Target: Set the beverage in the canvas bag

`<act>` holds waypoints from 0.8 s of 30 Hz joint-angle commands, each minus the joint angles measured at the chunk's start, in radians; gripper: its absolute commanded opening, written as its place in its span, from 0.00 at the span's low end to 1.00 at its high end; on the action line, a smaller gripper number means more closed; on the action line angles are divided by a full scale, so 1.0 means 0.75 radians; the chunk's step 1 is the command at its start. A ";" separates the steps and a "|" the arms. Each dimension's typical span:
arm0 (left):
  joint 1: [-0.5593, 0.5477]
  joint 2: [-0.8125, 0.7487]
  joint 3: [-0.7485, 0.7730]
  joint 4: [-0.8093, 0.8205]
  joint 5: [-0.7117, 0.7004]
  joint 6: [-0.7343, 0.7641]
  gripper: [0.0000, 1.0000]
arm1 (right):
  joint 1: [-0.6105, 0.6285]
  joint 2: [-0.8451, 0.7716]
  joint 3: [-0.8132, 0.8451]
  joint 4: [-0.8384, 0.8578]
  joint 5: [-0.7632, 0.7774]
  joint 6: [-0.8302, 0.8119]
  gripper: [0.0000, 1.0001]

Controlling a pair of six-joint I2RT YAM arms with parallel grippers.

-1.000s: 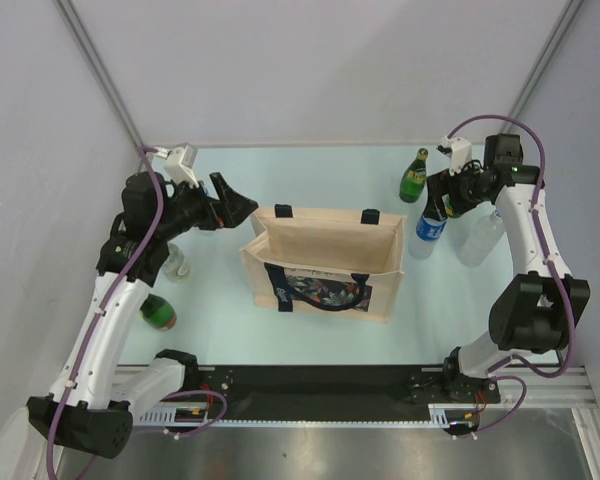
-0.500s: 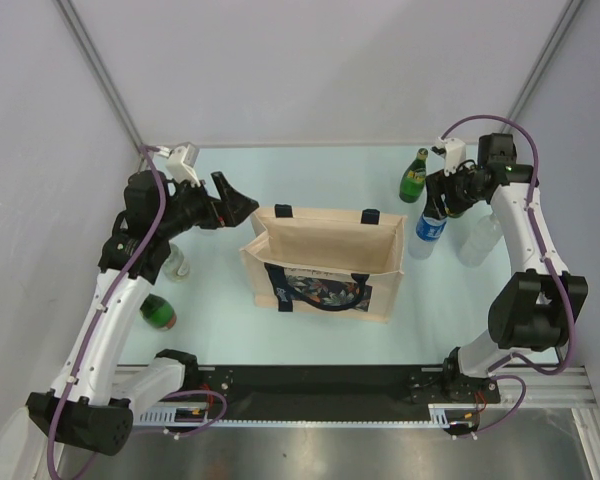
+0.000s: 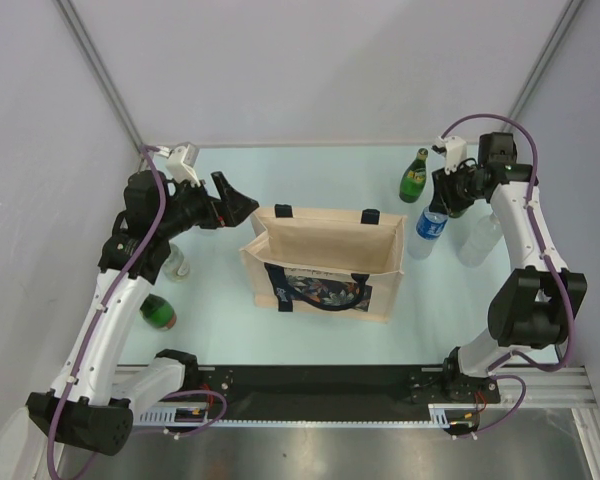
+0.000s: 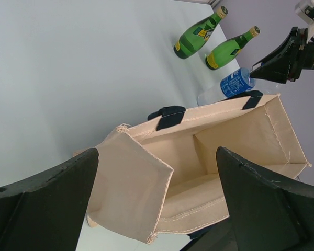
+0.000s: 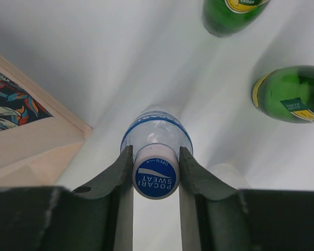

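The beverage (image 3: pixel 430 226) is a clear bottle with a blue label and a blue cap (image 5: pixel 156 179), standing upright just right of the canvas bag (image 3: pixel 325 262). My right gripper (image 5: pixel 155 151) comes down on it from above and is shut on the cap and neck, one finger on each side. The beige bag stands open on the table, its dark patterned panel (image 5: pixel 10 99) showing at the left of the right wrist view. My left gripper (image 3: pixel 242 208) hangs open at the bag's left end, and its fingers (image 4: pixel 42 198) frame the folded side flap (image 4: pixel 131 183).
A green bottle (image 3: pixel 413 177) stands behind the beverage, and a second one (image 5: pixel 290 94) shows in the right wrist view. A clear bottle (image 3: pixel 480 238) stands to its right. By the left arm are a clear bottle (image 3: pixel 175 262) and a green one (image 3: pixel 158 312).
My right gripper's fingers have closed onto the beverage's cap, from wide open a second ago. The right wrist shifted slightly. The left arm and the bag have not moved.
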State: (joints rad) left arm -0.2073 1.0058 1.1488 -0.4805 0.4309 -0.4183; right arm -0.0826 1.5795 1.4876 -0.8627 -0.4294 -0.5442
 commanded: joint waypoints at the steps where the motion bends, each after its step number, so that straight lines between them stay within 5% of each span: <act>1: -0.008 -0.026 0.049 0.041 0.031 0.005 1.00 | 0.004 -0.018 0.015 -0.052 -0.027 0.002 0.15; 5: -0.010 -0.028 0.047 0.031 0.047 0.001 1.00 | 0.002 -0.044 0.052 -0.052 -0.025 -0.005 0.00; 15: -0.010 -0.028 0.025 0.017 0.109 -0.011 1.00 | -0.025 -0.147 0.338 -0.114 -0.049 -0.013 0.00; 24: -0.061 0.001 0.010 0.007 0.096 -0.017 1.00 | -0.002 -0.147 0.869 -0.195 -0.139 0.063 0.00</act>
State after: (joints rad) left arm -0.2314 1.0058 1.1488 -0.4816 0.4847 -0.4210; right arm -0.0978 1.5387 1.9434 -1.0485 -0.4526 -0.5392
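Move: The canvas bag's middle lies some 24 cm to the right hand's left, 12 cm nearer the base and about 7 cm lower. The clear bottle stands roughly 12 cm to this hand's right and 4 cm back. One green bottle is 12 cm ahead and 9 cm right, the other 17 cm ahead and 2 cm left; all three are about 10 cm below. From the left hand, the bag is about 16 cm right, 5 cm back and 20 cm below. Lifting the blue-labelled bottle nearly straight up off the table, the right hand keeps its pinch just below the cap, barely moving at first and then rising faster and faster through about 16 cm. In the later part the wrist tips the fingers up and forward by nearly 20 degrees; there is no travel across to the bag yet. ##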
